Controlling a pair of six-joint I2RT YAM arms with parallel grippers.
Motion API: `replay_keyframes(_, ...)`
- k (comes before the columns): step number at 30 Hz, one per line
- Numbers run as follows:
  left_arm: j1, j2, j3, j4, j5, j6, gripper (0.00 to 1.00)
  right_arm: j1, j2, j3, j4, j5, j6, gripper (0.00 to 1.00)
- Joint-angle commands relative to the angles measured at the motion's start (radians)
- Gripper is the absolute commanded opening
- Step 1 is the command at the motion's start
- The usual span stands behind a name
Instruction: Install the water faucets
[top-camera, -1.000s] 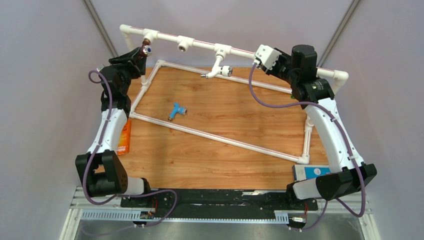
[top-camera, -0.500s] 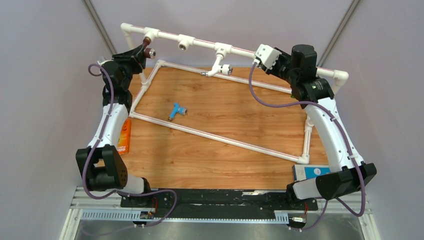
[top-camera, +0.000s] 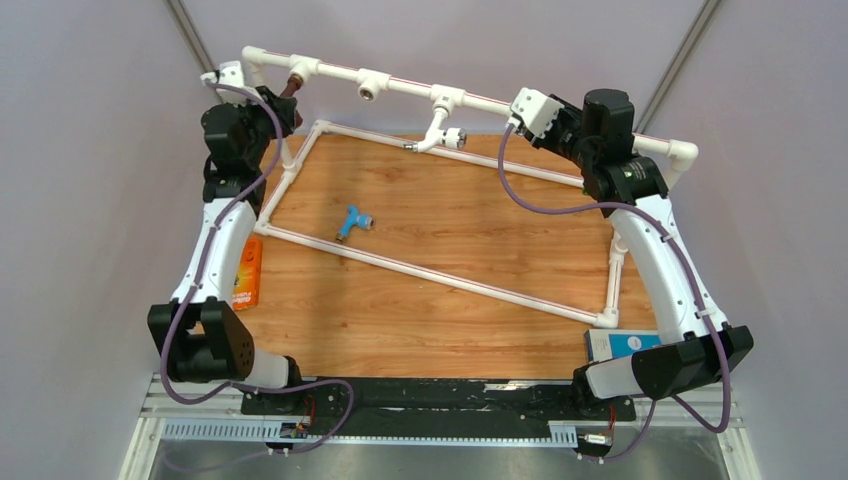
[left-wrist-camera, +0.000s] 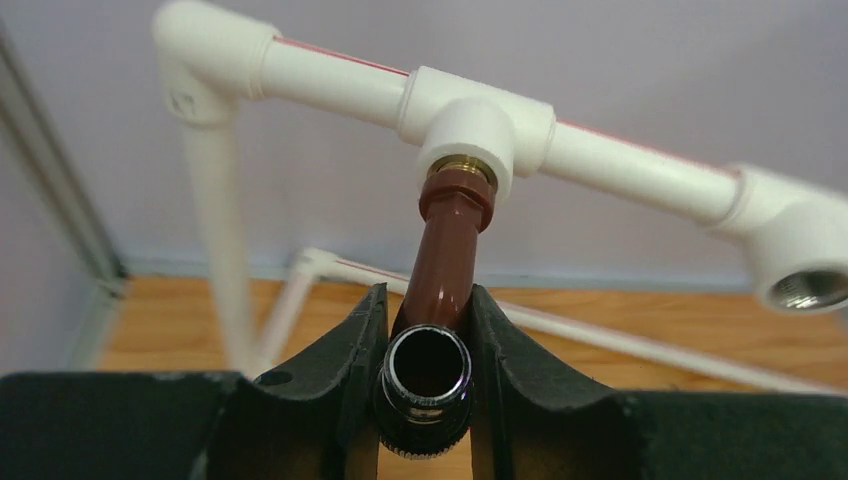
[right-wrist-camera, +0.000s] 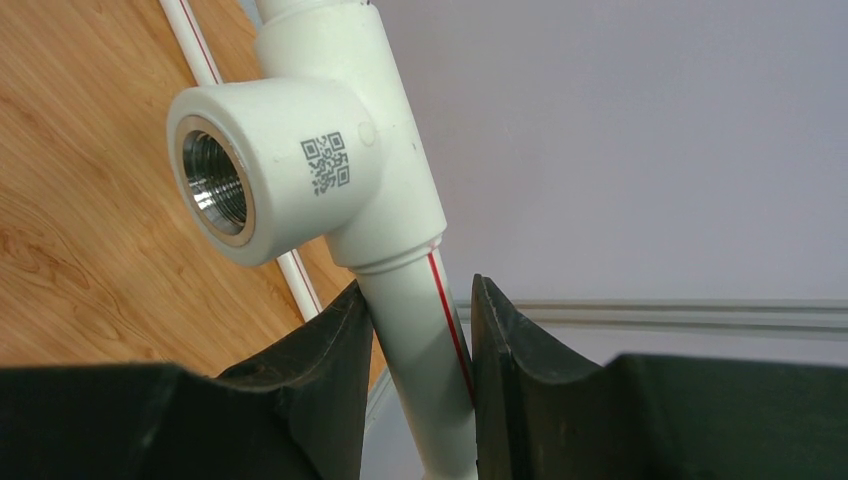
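Note:
My left gripper (left-wrist-camera: 428, 345) is shut on the dark brown faucet (left-wrist-camera: 450, 245). The faucet's threaded end sits in the brass-lined leftmost tee of the raised white pipe rail (left-wrist-camera: 330, 80). From above, this gripper (top-camera: 280, 103) is at the rail's left end, with a little of the brown faucet (top-camera: 292, 87) showing. A white faucet (top-camera: 438, 135) hangs from the third tee. The light blue faucet (top-camera: 352, 221) lies loose on the wooden board. My right gripper (right-wrist-camera: 420, 335) is shut on the rail's pipe (right-wrist-camera: 425, 300) just below an empty tee socket (right-wrist-camera: 215, 185), at the rail's right part (top-camera: 517, 110).
An empty tee socket (top-camera: 368, 92) sits between the brown and white faucets. A low pipe rectangle (top-camera: 440, 272) lies on the board (top-camera: 450, 220). An orange packet (top-camera: 248, 272) lies at the left edge and a blue-and-white box (top-camera: 625, 345) at the near right.
My left gripper closed on the brown faucet, and the wrist rolled in place, turning the faucet. The right arm has stayed still.

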Motion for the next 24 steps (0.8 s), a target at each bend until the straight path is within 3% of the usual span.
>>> replay_keyframes(1,-0.135,-0.044,-0.100,-0.092,-0.143,0.928,0.00,0.028,0.009,-0.019,-0.073,-0.107,0.163,0.00)
replay_keyframes(7,-0.192,-0.093,-0.218,-0.162,-0.174,1.702,0.00,0.028,0.008,-0.018,-0.073,-0.109,0.163,0.00)
replay_keyframes(9,-0.192,-0.108,-0.241,-0.199,-0.194,1.800,0.00,0.028,0.008,-0.018,-0.073,-0.109,0.163,0.00)
replay_keyframes(12,-0.191,-0.133,-0.217,-0.215,-0.195,1.745,0.08,0.028,0.008,-0.016,-0.073,-0.110,0.161,0.00)
replay_keyframes(14,-0.192,-0.156,-0.212,-0.195,-0.168,1.661,0.32,0.029,0.009,-0.016,-0.073,-0.112,0.161,0.00)
replay_keyframes(15,-0.192,-0.164,-0.212,-0.180,-0.159,1.609,0.61,0.029,0.011,-0.018,-0.073,-0.112,0.161,0.00)
replay_keyframes(16,-0.191,-0.177,-0.209,-0.176,-0.136,1.578,0.79,0.028,0.011,-0.016,-0.073,-0.112,0.162,0.00)
replay_keyframes(17,-0.189,-0.184,-0.205,-0.176,-0.128,1.531,0.87,0.028,0.009,-0.016,-0.074,-0.112,0.161,0.00)
replay_keyframes(24,-0.140,-0.285,-0.195,-0.055,-0.047,1.114,0.91,0.029,0.008,-0.019,-0.071,-0.112,0.159,0.00)
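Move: The left hand already grips the brown faucet; its end tee on the upper bar lies about 6 cm ahead, 1 cm right and 4 cm above. From that hand the bar's corner elbow is some 8 cm ahead and 6 cm left, the next empty tee roughly 4 cm ahead and 13 cm right. The right hand, clamped on the bar, has the end tee about 44 cm to its left, 8 cm ahead and 4 cm above. Left hand rolls the gripped faucet about 85 degrees clockwise from behind, then opens and backs off 4 cm. ##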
